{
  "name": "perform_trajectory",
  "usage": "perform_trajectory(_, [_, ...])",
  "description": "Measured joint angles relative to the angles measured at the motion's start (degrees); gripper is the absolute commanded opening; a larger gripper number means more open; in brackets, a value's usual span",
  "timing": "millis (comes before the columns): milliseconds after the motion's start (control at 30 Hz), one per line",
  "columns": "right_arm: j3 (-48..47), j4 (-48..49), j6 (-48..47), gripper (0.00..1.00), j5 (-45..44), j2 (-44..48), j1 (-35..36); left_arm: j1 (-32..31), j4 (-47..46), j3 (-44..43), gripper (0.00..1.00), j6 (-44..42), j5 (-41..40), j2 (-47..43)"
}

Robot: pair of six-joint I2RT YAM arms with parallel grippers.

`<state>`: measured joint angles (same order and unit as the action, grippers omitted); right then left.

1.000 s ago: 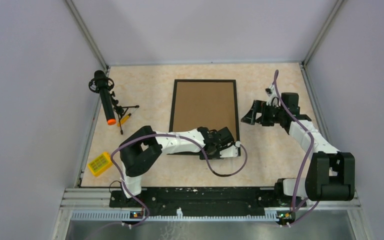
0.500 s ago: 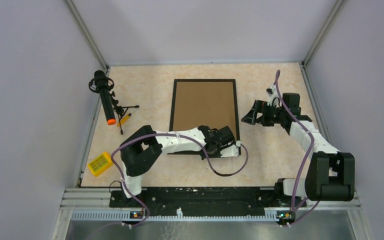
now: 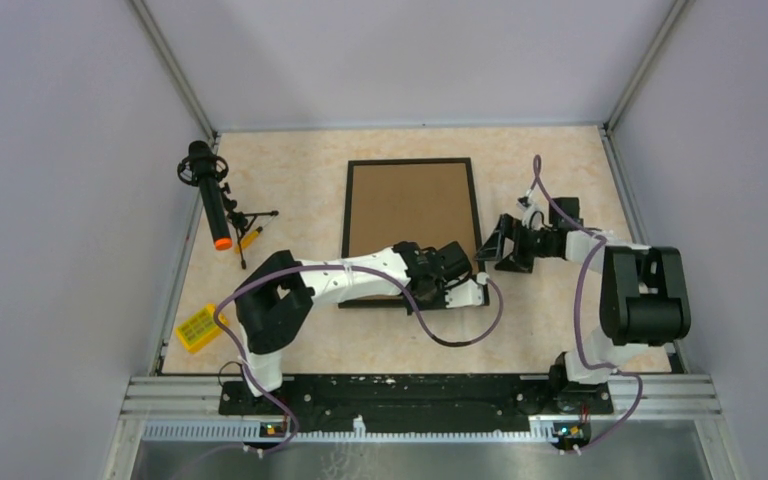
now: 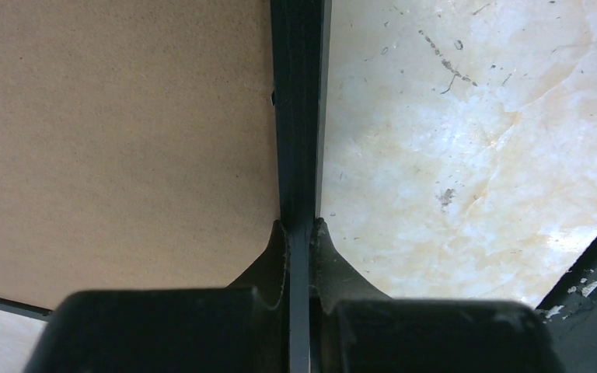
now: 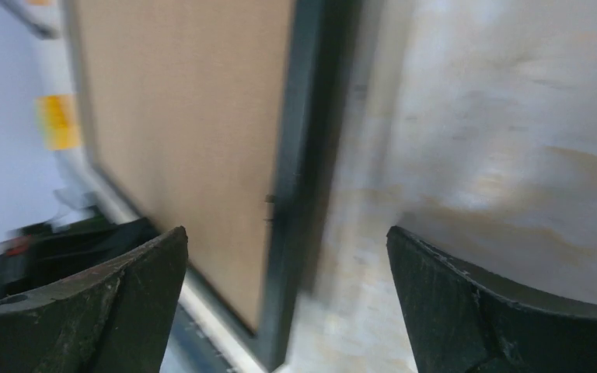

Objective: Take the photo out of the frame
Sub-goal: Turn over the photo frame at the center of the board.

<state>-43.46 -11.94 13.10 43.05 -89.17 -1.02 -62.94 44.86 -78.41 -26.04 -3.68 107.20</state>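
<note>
The frame (image 3: 410, 215) lies flat mid-table with its brown fibreboard back up and a thin black border around it. The photo is hidden. My left gripper (image 3: 457, 285) sits at the frame's near edge. In the left wrist view my left gripper (image 4: 301, 227) is shut on the black border (image 4: 299, 116), with one finger on the brown back and the other on the table side. My right gripper (image 3: 490, 250) stands wide open just right of the frame's right edge. In the right wrist view the border (image 5: 291, 155) runs between its spread fingers (image 5: 124, 295), and they touch nothing.
A black microphone on a small stand (image 3: 212, 200) is at the left, with an orange pencil (image 3: 251, 238) beside it. A yellow box (image 3: 200, 328) lies at the near left. Metal cage posts and grey walls enclose the marble-patterned table (image 3: 550, 320).
My left gripper has shut on the frame's near border. The right arm has swung in, bringing its open gripper down and left, close to the frame's right edge. The frame has shifted slightly.
</note>
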Motion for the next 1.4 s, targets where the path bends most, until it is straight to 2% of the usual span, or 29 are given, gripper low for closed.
perform_trajectory(133, [-0.94,1.57,1.49,0.97,8.55,-6.29,-0.55,0.00,0.39,-0.31,0.00,0.17,0.50,-0.46])
perform_trajectory(333, [-0.44,11.04,9.31,0.89,23.37,-15.37,-0.61,0.00,0.39,-0.33,0.00,0.48,1.57,-1.62])
perform_trajectory(433, [0.20,14.56,13.16,0.82,28.00,-18.38,-0.09,0.00,0.20,-0.33,0.00,0.57,1.73,-1.86])
perform_trajectory(633, [0.79,19.91,16.04,0.73,31.69,-20.72,3.13,0.00,-0.20,-0.33,0.00,0.63,1.81,-2.08])
perform_trajectory(733, [1.07,22.05,16.61,0.65,33.03,-21.86,3.52,0.24,-0.63,-0.31,0.00,0.70,1.97,-2.40])
perform_trajectory(967, [3.98,25.18,19.91,0.35,33.20,-22.45,3.54,1.01,-1.79,0.31,0.00,1.33,3.06,-3.45])
perform_trajectory(1067, [4.35,25.70,21.07,0.26,33.27,-22.45,3.54,1.18,-2.27,0.55,0.01,1.75,3.26,-3.67])
perform_trajectory(1167, [4.37,25.57,21.53,0.11,33.16,-22.21,3.52,1.49,-2.40,0.63,0.07,2.14,3.67,-3.85])
perform_trajectory(1233, [4.39,25.22,21.59,0.00,34.25,-21.24,3.48,1.92,-2.12,0.63,0.17,2.40,4.42,-4.22])
perform_trajectory(1267, [4.37,25.07,21.62,0.00,34.23,-20.31,3.48,2.21,-2.12,0.63,0.24,2.60,4.92,-4.42])
perform_trajectory(1400, [4.11,21.42,21.16,0.00,32.57,-15.67,2.95,3.96,-2.10,0.52,0.71,3.89,7.37,-6.05])
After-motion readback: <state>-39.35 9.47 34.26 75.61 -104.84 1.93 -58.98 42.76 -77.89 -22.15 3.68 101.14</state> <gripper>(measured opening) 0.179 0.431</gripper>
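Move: The photo frame lies back-up, its near edge still pinched by the left hand and lifted off the table. The place on its right edge that the wide-open right hand goes for is about 6 cm to that hand's left and 4 cm back, about 1 cm lower; the near right corner is some 10 cm back and 5 cm left. From the left hand, that place is roughly 12 cm right and 6 cm ahead. Right hand, rolling, goes about 6 cm left and 4 back, pinches the frame's right edge; left opens, rising. ##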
